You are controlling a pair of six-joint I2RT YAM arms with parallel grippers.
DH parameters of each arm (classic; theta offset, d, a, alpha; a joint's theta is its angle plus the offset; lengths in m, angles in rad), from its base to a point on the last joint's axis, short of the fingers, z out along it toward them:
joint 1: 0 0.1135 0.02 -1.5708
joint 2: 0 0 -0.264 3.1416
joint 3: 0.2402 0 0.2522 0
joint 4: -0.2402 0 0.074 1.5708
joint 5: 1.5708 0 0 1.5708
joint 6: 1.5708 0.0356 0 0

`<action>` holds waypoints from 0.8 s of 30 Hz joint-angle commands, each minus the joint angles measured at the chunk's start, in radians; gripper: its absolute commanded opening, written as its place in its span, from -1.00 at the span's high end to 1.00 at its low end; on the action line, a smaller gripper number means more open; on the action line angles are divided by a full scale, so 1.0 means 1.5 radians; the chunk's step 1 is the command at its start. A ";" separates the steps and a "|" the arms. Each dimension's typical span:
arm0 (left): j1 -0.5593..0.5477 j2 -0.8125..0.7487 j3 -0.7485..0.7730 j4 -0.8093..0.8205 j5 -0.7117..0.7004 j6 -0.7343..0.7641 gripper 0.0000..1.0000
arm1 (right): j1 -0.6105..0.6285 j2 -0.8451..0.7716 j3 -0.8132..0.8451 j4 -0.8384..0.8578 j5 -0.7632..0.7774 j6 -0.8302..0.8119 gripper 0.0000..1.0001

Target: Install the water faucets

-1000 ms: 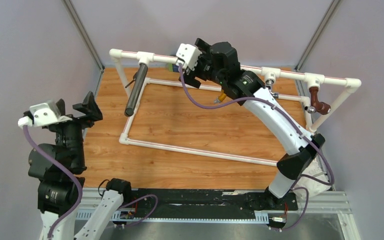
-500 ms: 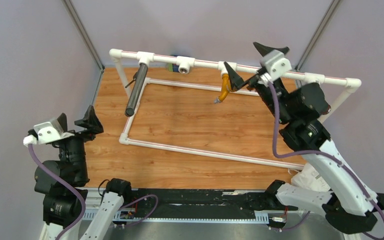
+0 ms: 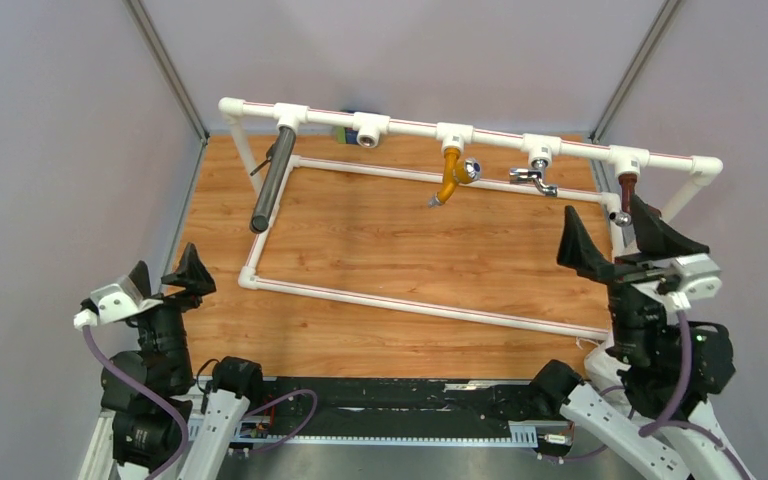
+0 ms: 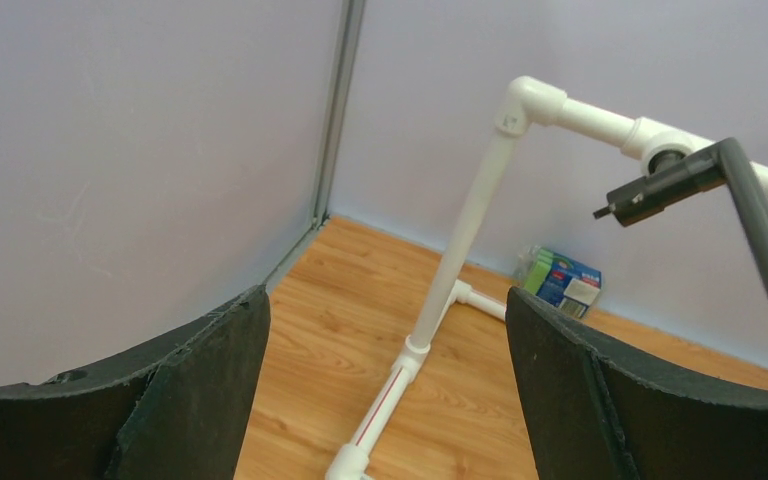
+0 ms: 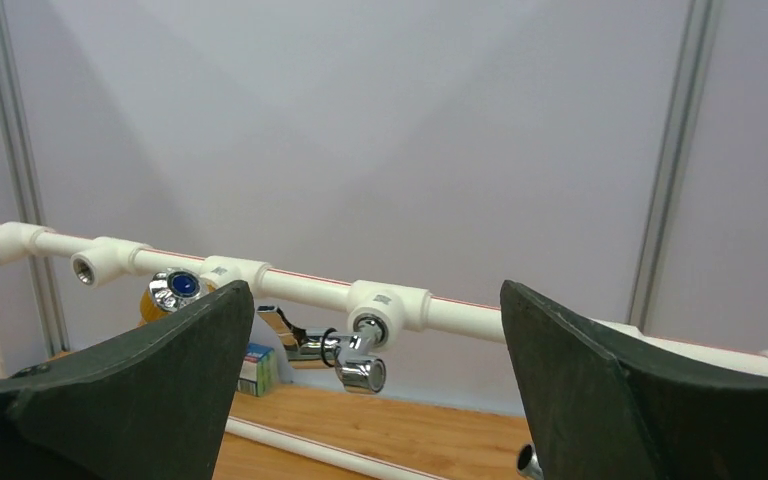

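Observation:
The long dark grey water faucet [image 3: 269, 182] hangs from the leftmost tee of the white pipe frame [image 3: 410, 128], slanting down toward the near left. In the left wrist view its tube [image 4: 766, 232] and cross-bar handle [image 4: 660, 187] show at the upper right. My left gripper [image 3: 167, 272] stands open and empty at the near left, well short of the faucet; its fingers [image 4: 200, 370] frame the frame's corner post. My right gripper [image 3: 608, 228] is open and empty at the near right, facing the back rail [image 5: 300, 284].
Along the back rail sit an empty tee socket [image 3: 367, 132], an orange tap [image 3: 450, 175], a chrome tap [image 3: 532, 178] and a brown tap [image 3: 625, 190]. A small blue and green box [image 4: 558, 280] lies by the back wall. Grey walls close in both sides.
My right arm has swung away from the back rail to the near right, uncovering the taps. My left arm has drawn back and lower. Both grippers stayed open.

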 commanded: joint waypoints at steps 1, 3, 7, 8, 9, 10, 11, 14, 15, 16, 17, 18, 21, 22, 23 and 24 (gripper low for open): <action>0.003 -0.046 -0.047 0.021 -0.029 -0.019 -0.86 | 0.000 -0.070 -0.044 -0.008 0.043 0.006 -1.00; 0.003 -0.079 -0.069 0.027 -0.037 -0.028 -0.86 | 0.000 -0.092 -0.063 -0.027 0.050 0.016 -1.00; 0.003 -0.113 -0.110 0.042 -0.053 -0.037 -0.86 | 0.000 -0.124 -0.097 -0.056 0.057 0.013 -1.00; 0.003 -0.115 -0.120 0.043 -0.054 -0.039 -0.86 | 0.000 -0.133 -0.109 -0.076 0.060 0.015 -1.00; 0.003 -0.115 -0.123 0.042 -0.054 -0.047 -0.86 | 0.000 -0.140 -0.115 -0.083 0.063 0.018 -1.00; 0.003 -0.114 -0.130 0.038 -0.053 -0.051 -0.86 | 0.000 -0.145 -0.124 -0.092 0.066 0.023 -1.00; 0.003 -0.114 -0.138 0.035 -0.052 -0.059 -0.86 | 0.000 -0.149 -0.129 -0.100 0.066 0.028 -1.00; 0.003 -0.116 -0.154 0.018 -0.062 -0.079 -0.86 | 0.000 -0.168 -0.154 -0.118 0.067 0.034 -1.00; 0.003 -0.117 -0.164 0.014 -0.074 -0.092 -0.86 | 0.000 -0.170 -0.161 -0.118 0.069 0.028 -1.00; 0.002 -0.120 -0.169 0.013 -0.078 -0.095 -0.86 | 0.000 -0.171 -0.167 -0.119 0.070 0.023 -1.00; 0.003 -0.122 -0.180 0.012 -0.080 -0.097 -0.86 | 0.000 -0.171 -0.171 -0.119 0.074 0.016 -1.00; 0.003 -0.122 -0.184 0.011 -0.080 -0.099 -0.86 | 0.000 -0.170 -0.175 -0.119 0.081 0.011 -1.00; 0.003 -0.120 -0.204 0.017 -0.076 -0.103 -0.86 | 0.000 -0.170 -0.190 -0.116 0.088 0.014 -1.00; 0.003 -0.120 -0.207 0.022 -0.074 -0.105 -0.86 | 0.000 -0.172 -0.198 -0.112 0.089 0.014 -1.00; 0.003 -0.120 -0.213 0.028 -0.066 -0.105 -0.86 | 0.000 -0.175 -0.205 -0.106 0.090 0.014 -1.00; 0.003 -0.119 -0.213 0.033 -0.062 -0.103 -0.86 | 0.000 -0.180 -0.212 -0.100 0.093 0.011 -1.00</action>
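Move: Both hands are empty and clear of the stand. The installed dark grey faucet's middle lies about 18 cm ahead of the left hand, 19 to its right and 3 below; the frame's near-left corner on the table is some 20 ahead, 3 right, 37 down. From the right hand the grey faucet is roughly 14 ahead, 48 left, 11 below; the silver faucet 15 ahead, 4 left and the brown one 12 ahead, 12 right, both about 11 below. Downward, both arms sink beside each other in front of the stand, fingers wide open and touching nothing. The left hand drops about 10 cm towards the table and the frame's near-left corner, easing 4 cm forward; the right first draws a little back and to its right, then sinks about 12 cm, creeping slightly forward. Both tip down some 10 degrees. ##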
